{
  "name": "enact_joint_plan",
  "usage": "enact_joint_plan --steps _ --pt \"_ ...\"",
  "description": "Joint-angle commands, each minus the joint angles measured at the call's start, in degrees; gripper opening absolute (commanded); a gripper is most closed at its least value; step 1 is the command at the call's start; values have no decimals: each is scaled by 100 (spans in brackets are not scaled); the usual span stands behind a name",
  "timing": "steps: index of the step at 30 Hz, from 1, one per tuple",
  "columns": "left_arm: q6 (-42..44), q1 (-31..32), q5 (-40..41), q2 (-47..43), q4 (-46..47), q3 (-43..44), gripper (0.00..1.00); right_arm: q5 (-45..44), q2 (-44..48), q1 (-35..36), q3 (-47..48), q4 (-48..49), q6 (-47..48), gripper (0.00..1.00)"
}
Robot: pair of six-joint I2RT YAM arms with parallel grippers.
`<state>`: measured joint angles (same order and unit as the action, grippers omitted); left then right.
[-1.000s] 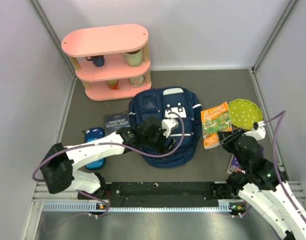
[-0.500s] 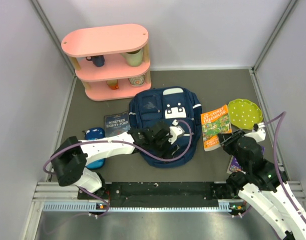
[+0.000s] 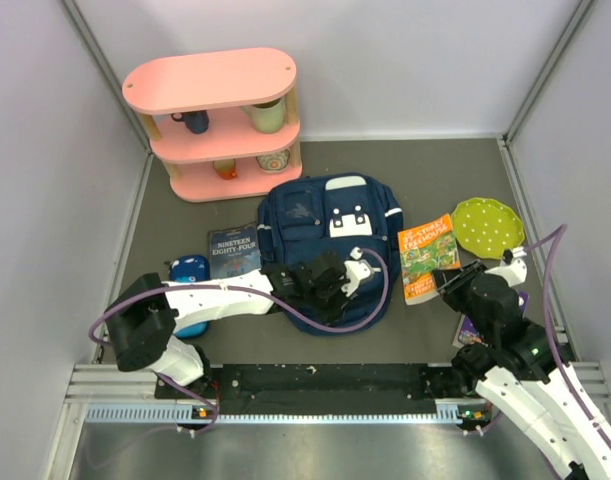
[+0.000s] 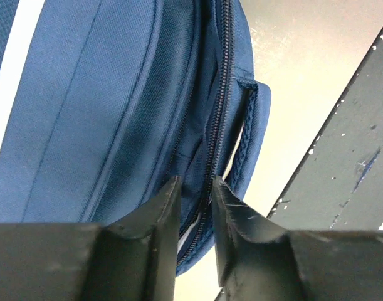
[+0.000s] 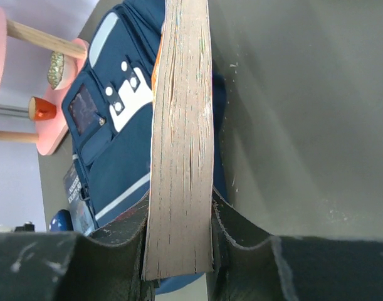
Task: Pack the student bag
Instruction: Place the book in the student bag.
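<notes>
The student bag, navy with white patches, lies flat in the middle of the table. My left gripper is low over its near edge. In the left wrist view the jaws have narrowed on the bag's zipper seam, which fills the small gap at my left gripper. My right gripper is shut on an orange and green book to the right of the bag. In the right wrist view the book's page edge stands between the fingers of my right gripper, with the bag behind it.
A pink shelf with cups stands at the back left. A dark book and a bright-blue pencil case lie left of the bag. A green dotted plate sits at the right. A purple item shows by the right arm.
My left gripper has come down from the bag's middle to its near edge, and its jaws have narrowed. The right gripper has held the book roughly in place.
</notes>
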<state>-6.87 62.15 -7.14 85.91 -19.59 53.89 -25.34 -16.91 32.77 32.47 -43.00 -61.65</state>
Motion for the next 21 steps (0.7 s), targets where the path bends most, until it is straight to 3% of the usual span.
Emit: enact_joint_plan --steps 1,4,15,21 --pt "-77 -1 2 -4 386 104 18 64 82 36 49 416 -163 0" --pt "-104 -1 -51 -65 395 139 0 82 108 36 49 389 -163 0" --pt "-121 -19 20 -540 123 446 0 -41 232 36 58 249 -172 0" --pt "-77 -19 -1016 -664 333 648 0 -409 328 36 216 -76 -84 0"
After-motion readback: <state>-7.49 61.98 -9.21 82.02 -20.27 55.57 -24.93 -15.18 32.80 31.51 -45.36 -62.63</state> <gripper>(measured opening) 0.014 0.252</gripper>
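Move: The zippered edge of the student bag's near end sits right at my left fingertips, about 1 cm below the point between the pads, the fingers half open around it. The book in my right hand is some 22 cm to the right, 9 cm ahead and 7 cm higher; the grey Nineteen Eighty-Four book is about 24 cm left and 21 cm ahead. From my right hand, that bag edge is 27 cm left, 5 cm back and 11 cm down. I shut my left fingers on the bag's zippered edge, pinching the fabric, hold there briefly, then raise it straight up by about 3.5 cm with barely any tilt, starting slowly and getting faster. My right hand keeps its grip on the book beside the bag and sinks only about 1 cm. ##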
